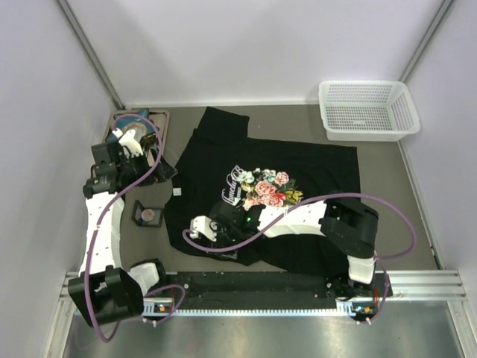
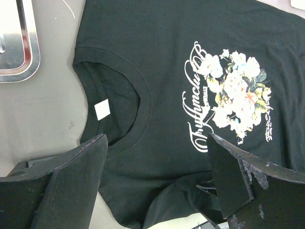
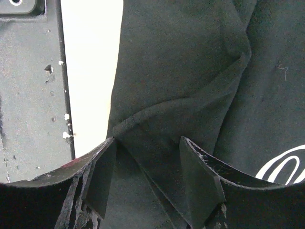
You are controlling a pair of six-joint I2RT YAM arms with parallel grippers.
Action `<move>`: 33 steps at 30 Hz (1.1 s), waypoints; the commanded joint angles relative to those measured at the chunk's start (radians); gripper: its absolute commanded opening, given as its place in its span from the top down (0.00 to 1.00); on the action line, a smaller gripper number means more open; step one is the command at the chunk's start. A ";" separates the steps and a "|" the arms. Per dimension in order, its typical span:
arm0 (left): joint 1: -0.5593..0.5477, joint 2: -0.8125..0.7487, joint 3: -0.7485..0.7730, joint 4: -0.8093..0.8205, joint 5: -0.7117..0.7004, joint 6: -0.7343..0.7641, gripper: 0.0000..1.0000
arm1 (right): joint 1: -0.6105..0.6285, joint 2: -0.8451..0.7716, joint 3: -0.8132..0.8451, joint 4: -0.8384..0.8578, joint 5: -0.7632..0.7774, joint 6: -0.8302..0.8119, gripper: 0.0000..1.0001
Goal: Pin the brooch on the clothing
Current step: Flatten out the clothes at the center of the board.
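Observation:
The clothing (image 1: pixel 298 171), a black T-shirt with a rose print and white lettering, lies spread on the table. The brooch (image 1: pixel 148 215), small, round and pinkish, sits in a black square box left of the shirt, apart from both grippers. My left gripper (image 1: pixel 159 167) hangs open above the shirt's collar (image 2: pixel 143 100), with nothing between its fingers (image 2: pixel 157 143). My right gripper (image 1: pixel 197 227) is low over the shirt's near-left sleeve. In the right wrist view its jaws (image 3: pixel 147 143) stand apart, with a raised fold of the sleeve (image 3: pixel 171 119) between them.
A white mesh basket (image 1: pixel 367 110) stands at the back right. A metal tray (image 1: pixel 159 119) with a blue dish (image 1: pixel 138 121) is at the back left, its rim showing in the left wrist view (image 2: pixel 28 52). The arms' mounting rail (image 1: pixel 261 283) runs along the near edge.

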 commanded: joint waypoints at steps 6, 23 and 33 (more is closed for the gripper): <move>0.008 -0.022 -0.023 0.035 0.016 0.019 0.09 | 0.030 0.006 0.051 0.036 0.027 0.017 0.48; 0.010 -0.024 -0.023 0.035 0.016 0.023 0.09 | 0.041 -0.119 0.086 -0.027 -0.073 0.044 1.00; 0.011 -0.025 -0.003 0.000 0.008 0.051 0.09 | 0.070 -0.130 0.162 -0.066 -0.470 0.116 1.00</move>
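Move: The loose sleeve edge of the clothing lies right under the right hand's open fingers, about 1 cm below. From that hand the flower print is some 17 cm ahead and 14 cm right, the white tag 16 cm ahead and 13 cm left, and the brooch stand 9 cm ahead and 21 cm left. For the idle left hand, the sleeve edge is roughly 23 cm back, 15 cm right and 20 cm below. The right fingers pinch the sleeve edge shut, then lift it about 9 cm while drawing back some 6 cm. ##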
